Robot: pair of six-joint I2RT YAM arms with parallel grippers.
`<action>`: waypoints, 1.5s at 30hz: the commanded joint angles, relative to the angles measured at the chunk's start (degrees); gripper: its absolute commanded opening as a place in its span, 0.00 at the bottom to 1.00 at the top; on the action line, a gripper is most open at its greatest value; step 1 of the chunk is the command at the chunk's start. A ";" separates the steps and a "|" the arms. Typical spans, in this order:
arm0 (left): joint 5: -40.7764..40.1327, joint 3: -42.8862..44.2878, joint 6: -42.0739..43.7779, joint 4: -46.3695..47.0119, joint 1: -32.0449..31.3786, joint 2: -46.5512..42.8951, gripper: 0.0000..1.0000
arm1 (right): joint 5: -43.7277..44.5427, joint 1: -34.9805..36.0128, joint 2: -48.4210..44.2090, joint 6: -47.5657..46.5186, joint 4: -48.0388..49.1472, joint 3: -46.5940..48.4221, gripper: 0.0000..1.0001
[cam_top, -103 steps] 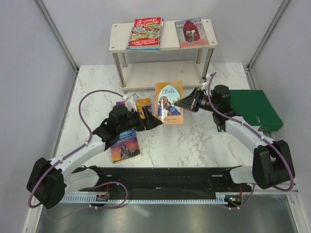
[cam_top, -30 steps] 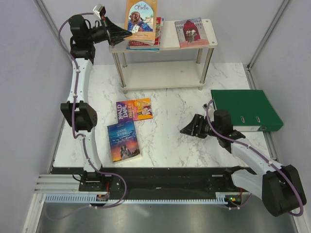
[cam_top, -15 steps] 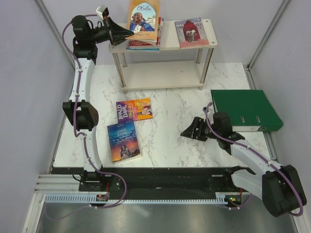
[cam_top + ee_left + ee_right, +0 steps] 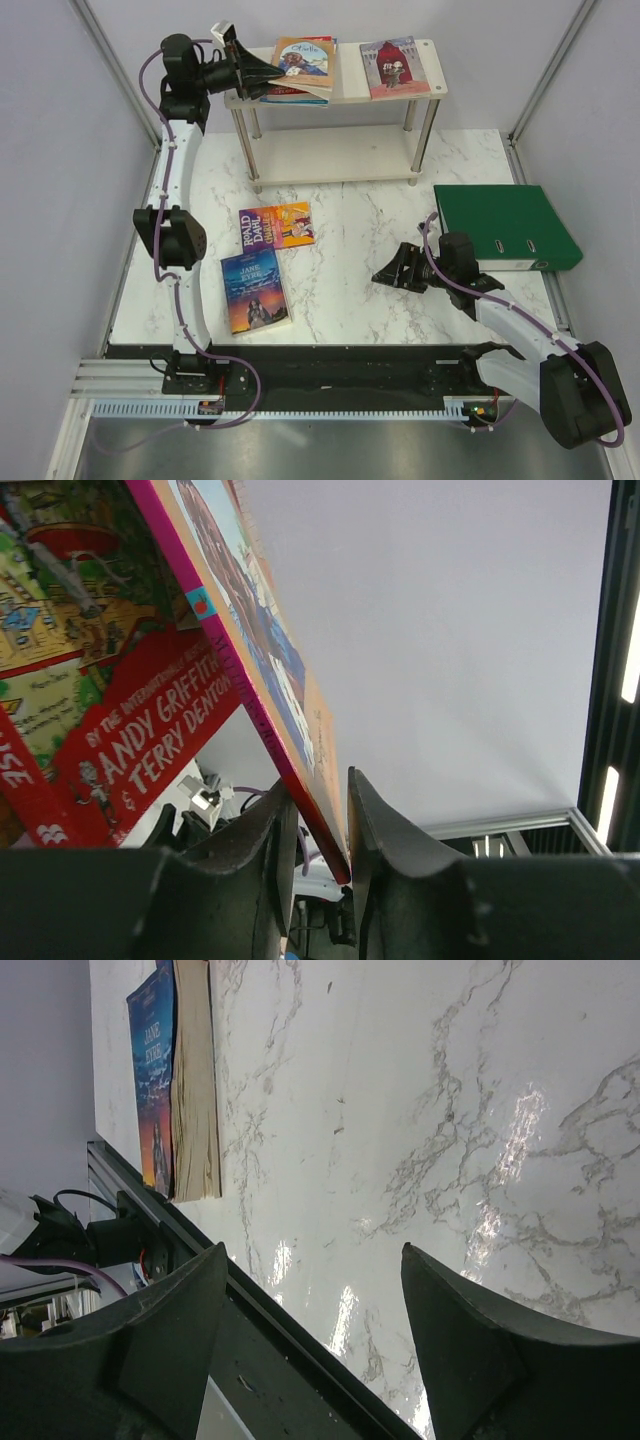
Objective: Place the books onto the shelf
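The shelf stands at the back. On its top board the tan portrait book leans low on the red Treehouse book; a third, red-covered book lies to the right. My left gripper is at the tan book's left edge. In the left wrist view that book runs between the parted fingers of the left gripper, with a gap on one side, above the Treehouse cover. The Roald Dahl book and Jane Eyre lie on the table. My right gripper hangs open and empty.
A green ring binder lies at the right of the marble table. In the right wrist view the wide-open right gripper looks over the table's front edge and black rail, with Jane Eyre at the far corner.
The tan book has tipped from upright down onto the Treehouse book. The left gripper's fingers have parted from it. The right arm has moved down and sideways.
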 commanded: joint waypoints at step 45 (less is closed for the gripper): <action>-13.89 -17.88 38.83 -32.94 0.44 -23.11 1.00 | 1.29 0.28 -3.21 0.19 1.66 -2.89 0.79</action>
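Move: The left hand grips Othello at its raised near-left corner; the book's middle lies about 4 cm ahead, 6 cm to the right and 2 cm below. The Treehouse book lies under it, some 4 cm ahead, 6 cm right and 5 cm down. The pink-red book is about 3 cm ahead, 28 cm right. From the idle right hand, Othello is roughly 31 cm ahead, 20 cm left and 33 cm up. The left hand lowers Othello's raised near edge about 4 cm, opens wide, rises, then eases back and down. ##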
